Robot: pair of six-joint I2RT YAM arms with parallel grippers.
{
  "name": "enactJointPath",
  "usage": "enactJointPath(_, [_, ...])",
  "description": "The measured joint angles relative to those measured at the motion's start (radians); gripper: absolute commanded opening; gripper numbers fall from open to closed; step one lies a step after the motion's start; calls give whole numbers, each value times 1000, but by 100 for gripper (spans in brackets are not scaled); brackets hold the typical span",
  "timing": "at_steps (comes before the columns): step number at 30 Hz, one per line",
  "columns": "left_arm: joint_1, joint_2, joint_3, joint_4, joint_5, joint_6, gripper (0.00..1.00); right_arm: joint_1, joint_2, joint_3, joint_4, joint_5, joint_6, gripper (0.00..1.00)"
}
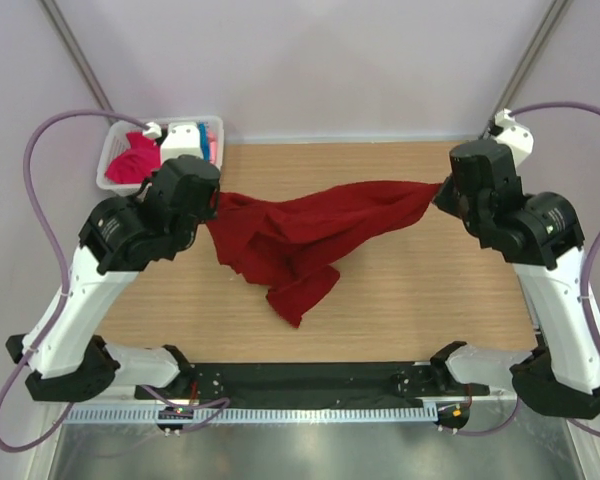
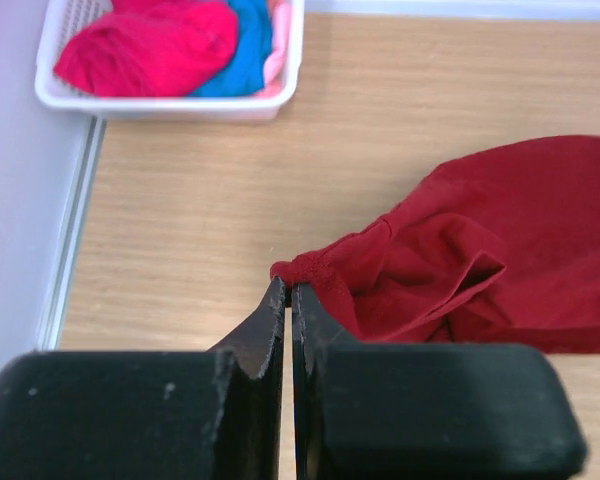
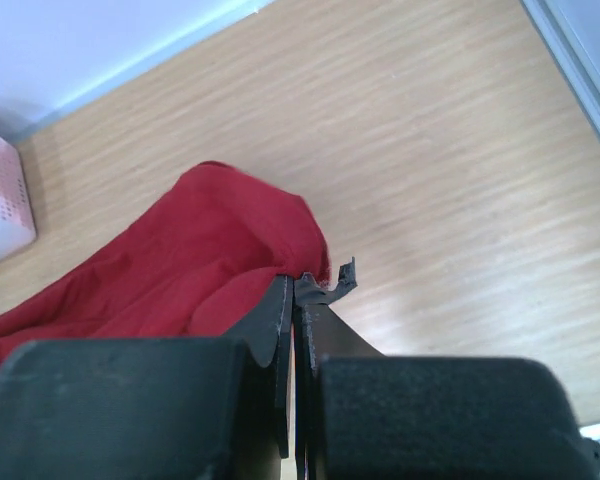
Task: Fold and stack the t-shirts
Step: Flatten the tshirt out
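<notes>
A dark red t-shirt (image 1: 300, 235) hangs stretched between both grippers above the wooden table (image 1: 410, 300), its middle sagging in folds toward the front. My left gripper (image 1: 214, 205) is shut on the shirt's left edge (image 2: 310, 270); the cloth bunches right at the fingertips (image 2: 276, 300). My right gripper (image 1: 442, 192) is shut on the shirt's right corner (image 3: 240, 260), with a torn strip of black pad material sticking out beside the tip. A bright pink t-shirt (image 2: 150, 48) and a turquoise one (image 2: 242, 45) lie crumpled in the basket.
The white lattice basket (image 1: 110, 160) stands at the table's back left corner, just behind the left arm. A metal rail (image 2: 70, 230) runs along the table's left edge. Bare wood lies in front of and right of the hanging shirt.
</notes>
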Motion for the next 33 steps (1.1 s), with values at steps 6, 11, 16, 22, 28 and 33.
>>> enactJointPath(6, [0,-220,-299,-1,95,-93,0,0,-188,-268,-43,2,85,1])
enactJointPath(11, [1,-338,-560,-17,236,-241,0,0,-323,-615,-67,-37,195,1])
enactJointPath(16, [1,-335,-762,-16,369,-360,0,0,-372,-846,-83,-117,281,27])
enactJointPath(22, [13,-325,-845,-13,420,-414,1,-1,-307,-812,-77,-224,189,52])
enactJointPath(28, [52,-295,-858,42,431,-388,0,-1,78,-716,276,-396,-50,52])
enactJointPath(33, [92,-277,-897,87,493,-378,0,-1,496,-537,518,-491,-225,52])
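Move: Each hand already grips a corner of the red t-shirt, holding it up some 39 cm over the table. The bare near edge of the table, towards which the corners are taken, lies about 20 cm straight behind and 40 cm below each hand. The shirt's loose tail sags between them, roughly 17 cm right of the left hand, 8 cm back and 33 cm lower. The clothes basket is about 23 cm ahead of the left hand, 15 cm left and 36 cm below. Both hands keep their pinch on the t-shirt's corners while sinking some 22 cm and drawing back about 11 cm, fingers tipping down some 30 degrees. The right then opens, lets go, and swings forward, left and slightly down, turning counter-clockwise, over the shirt towards its far edge; the left keeps its grip, settling a little lower. ##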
